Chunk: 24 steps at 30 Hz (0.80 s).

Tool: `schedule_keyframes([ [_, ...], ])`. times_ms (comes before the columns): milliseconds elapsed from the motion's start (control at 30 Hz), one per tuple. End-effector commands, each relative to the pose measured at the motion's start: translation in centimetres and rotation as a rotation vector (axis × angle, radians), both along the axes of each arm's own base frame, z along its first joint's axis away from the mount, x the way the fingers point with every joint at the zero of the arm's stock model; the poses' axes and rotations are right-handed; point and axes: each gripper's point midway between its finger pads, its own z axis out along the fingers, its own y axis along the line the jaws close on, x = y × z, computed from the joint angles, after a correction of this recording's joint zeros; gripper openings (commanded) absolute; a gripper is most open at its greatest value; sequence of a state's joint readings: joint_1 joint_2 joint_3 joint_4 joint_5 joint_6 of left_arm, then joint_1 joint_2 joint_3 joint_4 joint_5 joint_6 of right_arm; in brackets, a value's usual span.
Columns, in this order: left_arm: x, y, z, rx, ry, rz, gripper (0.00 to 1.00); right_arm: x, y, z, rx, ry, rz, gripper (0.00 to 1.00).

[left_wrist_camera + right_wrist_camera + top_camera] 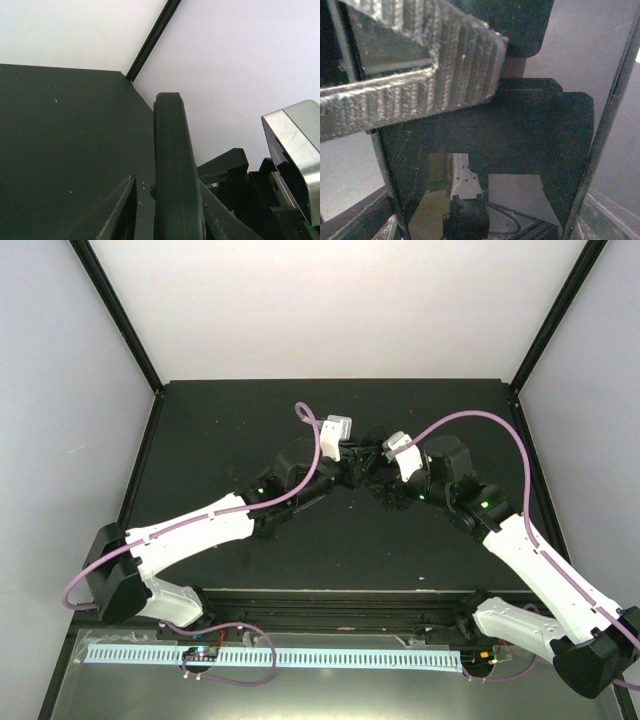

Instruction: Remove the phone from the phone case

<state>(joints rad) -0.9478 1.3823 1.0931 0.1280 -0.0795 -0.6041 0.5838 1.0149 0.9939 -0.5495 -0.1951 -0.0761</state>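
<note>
The phone in its dark phone case (172,165) stands on edge above the black table (60,140), between the two arms at mid-table (373,478). My left gripper (167,200) straddles its thin edge. One finger (220,215) lies against the case. The other finger (117,212) stands a narrow gap off it. In the right wrist view the glossy phone screen (520,130) fills the frame and mirrors the camera. My right gripper (485,225) is open wide across the case's width, its rim (382,170) by the finger.
A ribbed grey printed part (420,75) crosses the top of the right wrist view, close to the screen. The right arm's silver camera housing (295,150) sits just beyond the case. White walls and black frame posts (120,315) enclose the table.
</note>
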Motion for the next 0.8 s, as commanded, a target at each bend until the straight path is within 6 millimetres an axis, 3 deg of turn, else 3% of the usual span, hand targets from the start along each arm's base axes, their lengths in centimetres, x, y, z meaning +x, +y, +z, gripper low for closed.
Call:
schedule_keyframes([
  [0,0.1,-0.8,2.9,-0.063,-0.033,-0.040,0.25,0.3,0.2,2.4,0.038,-0.093,0.003,0.54],
  [167,0.0,-1.2,3.1,-0.077,-0.029,-0.094,0.06,0.2,0.2,2.7,0.045,-0.096,0.002,0.56],
  [200,-0.1,-1.2,3.2,-0.081,-0.029,-0.107,0.03,0.0,0.2,2.8,0.049,-0.099,0.011,0.63],
  [300,-0.3,0.0,4.0,-0.092,-0.038,-0.114,0.01,-0.6,0.6,3.1,0.061,-0.095,0.049,0.98],
  [400,-1.1,1.7,5.0,-0.085,-0.075,-0.123,0.02,-1.8,1.1,3.3,0.084,-0.080,0.111,1.00],
  [467,-2.3,3.3,6.2,-0.073,-0.123,-0.148,0.02,-2.7,1.5,3.3,0.101,-0.059,0.155,1.00],
  [567,-4.4,5.3,6.5,-0.016,-0.188,-0.203,0.01,-4.1,2.0,3.4,0.122,-0.027,0.222,1.00],
  [767,-11.2,8.0,7.2,0.002,-0.322,-0.446,0.02,-8.2,3.6,3.8,0.174,0.013,0.467,0.96],
])
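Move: The cased phone stands between the left hand's half-open fingers, its middle about 3 cm to the right, 1 cm ahead and 2 cm below. The right hand still grips its side edges near the lower end; from that hand its middle is roughly 1 cm ahead, 1 cm left and 3 cm up. From the left hand, the middle phone on the table lies some 12 cm ahead, 5 cm left; the left phone 5 cm back, 27 cm left; both about 30 cm below. Almost in place, the left hand first shuts its fingers on the two faces of the cased phone; the right hand then opens fully, lets go of the edges and backs away about 5 cm, turning counter-clockwise. Keeping its pinch, the left hand carries the phone left, back and up, about 10 cm, tipping its fingers up and turning slightly clockwise. ##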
